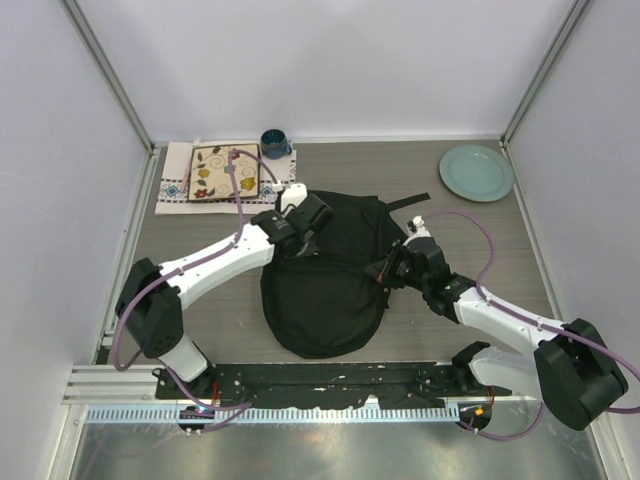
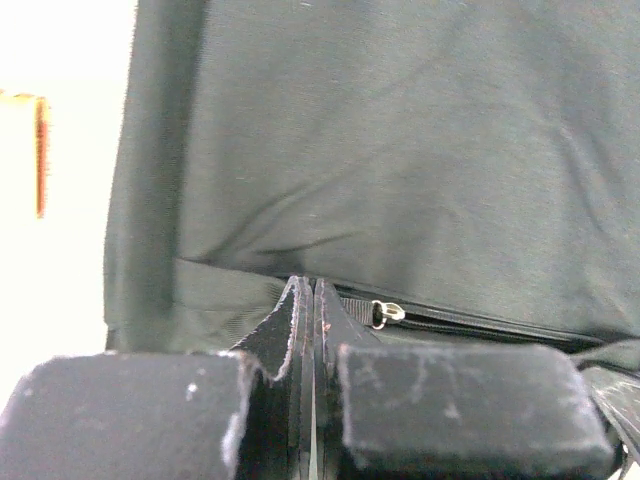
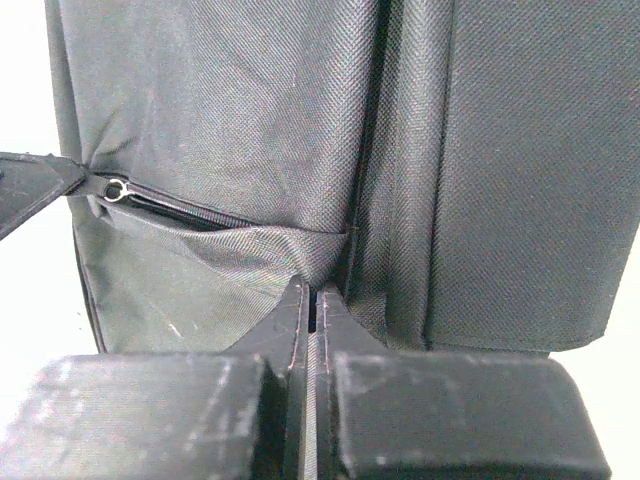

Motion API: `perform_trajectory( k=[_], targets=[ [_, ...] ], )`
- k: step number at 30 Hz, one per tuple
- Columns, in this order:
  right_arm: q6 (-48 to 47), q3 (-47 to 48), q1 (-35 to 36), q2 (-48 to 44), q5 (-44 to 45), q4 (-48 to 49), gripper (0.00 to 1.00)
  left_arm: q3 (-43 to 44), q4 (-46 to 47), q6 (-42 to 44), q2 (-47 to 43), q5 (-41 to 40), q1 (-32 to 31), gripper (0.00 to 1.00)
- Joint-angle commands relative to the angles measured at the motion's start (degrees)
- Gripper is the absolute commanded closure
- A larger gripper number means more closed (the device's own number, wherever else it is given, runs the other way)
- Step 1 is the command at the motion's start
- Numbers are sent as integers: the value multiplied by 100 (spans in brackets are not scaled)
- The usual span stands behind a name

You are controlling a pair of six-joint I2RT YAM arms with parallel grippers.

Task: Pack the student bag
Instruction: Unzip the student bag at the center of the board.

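Observation:
The student bag (image 1: 325, 300) lies flat in the middle of the table, a large black fabric backpack with a strap (image 1: 405, 203) trailing off its far right. My left gripper (image 1: 308, 238) sits on its upper left part. In the left wrist view its jaws (image 2: 308, 285) are shut, with the tips pinching a zip's pull tab just left of its metal ring. My right gripper (image 1: 392, 272) is at the bag's right edge. Its jaws (image 3: 314, 290) are shut on a puckered fold of fabric below a zip (image 3: 170, 207).
A pale green plate (image 1: 477, 172) lies at the back right. At the back left is a patterned cloth (image 1: 180, 180) with a decorated flat rectangular thing (image 1: 222, 173) on it and a dark blue mug (image 1: 275, 143) beside it. White walls close in the table.

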Motion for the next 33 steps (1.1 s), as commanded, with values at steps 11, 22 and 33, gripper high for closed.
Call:
perform_trajectory(
  k=[11, 22, 33],
  targets=[
    [-179, -117, -117, -360, 422, -347, 100, -815, -288, 710, -1384, -457, 998, 100],
    [-311, 181, -125, -791, 474, -1005, 28, -1167, -349, 587, -1893, -482, 1050, 34],
    [-320, 638, -117, -1476, 527, -1893, 24, -1896, -332, 508, -2966, -351, 1489, 0]
  ],
)
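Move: My left fingers hold the zip pull; the slider trails about 2 cm to their right, and the zip's left end, where I am taking it, lies roughly 8 cm straight to the left. The bag's left edge is some 12 cm left, and the brown wallet about 22 cm left and 3 cm ahead, lower on the table. My right hand has the cloth pinched by the zip's right end; the slider is some 15 cm left and 6 cm ahead of it. I keep drawing the zip pull left along the bag with my left hand, about 7 cm and slightly rising, while my right hand stays put, still pinching the cloth by the zip's right end. Then both hands open and let go: my left carries on another 6 cm left, past the bag's left edge, easing back a little, and my right backs off 2 to 3 cm to the right, then rises about as much. ##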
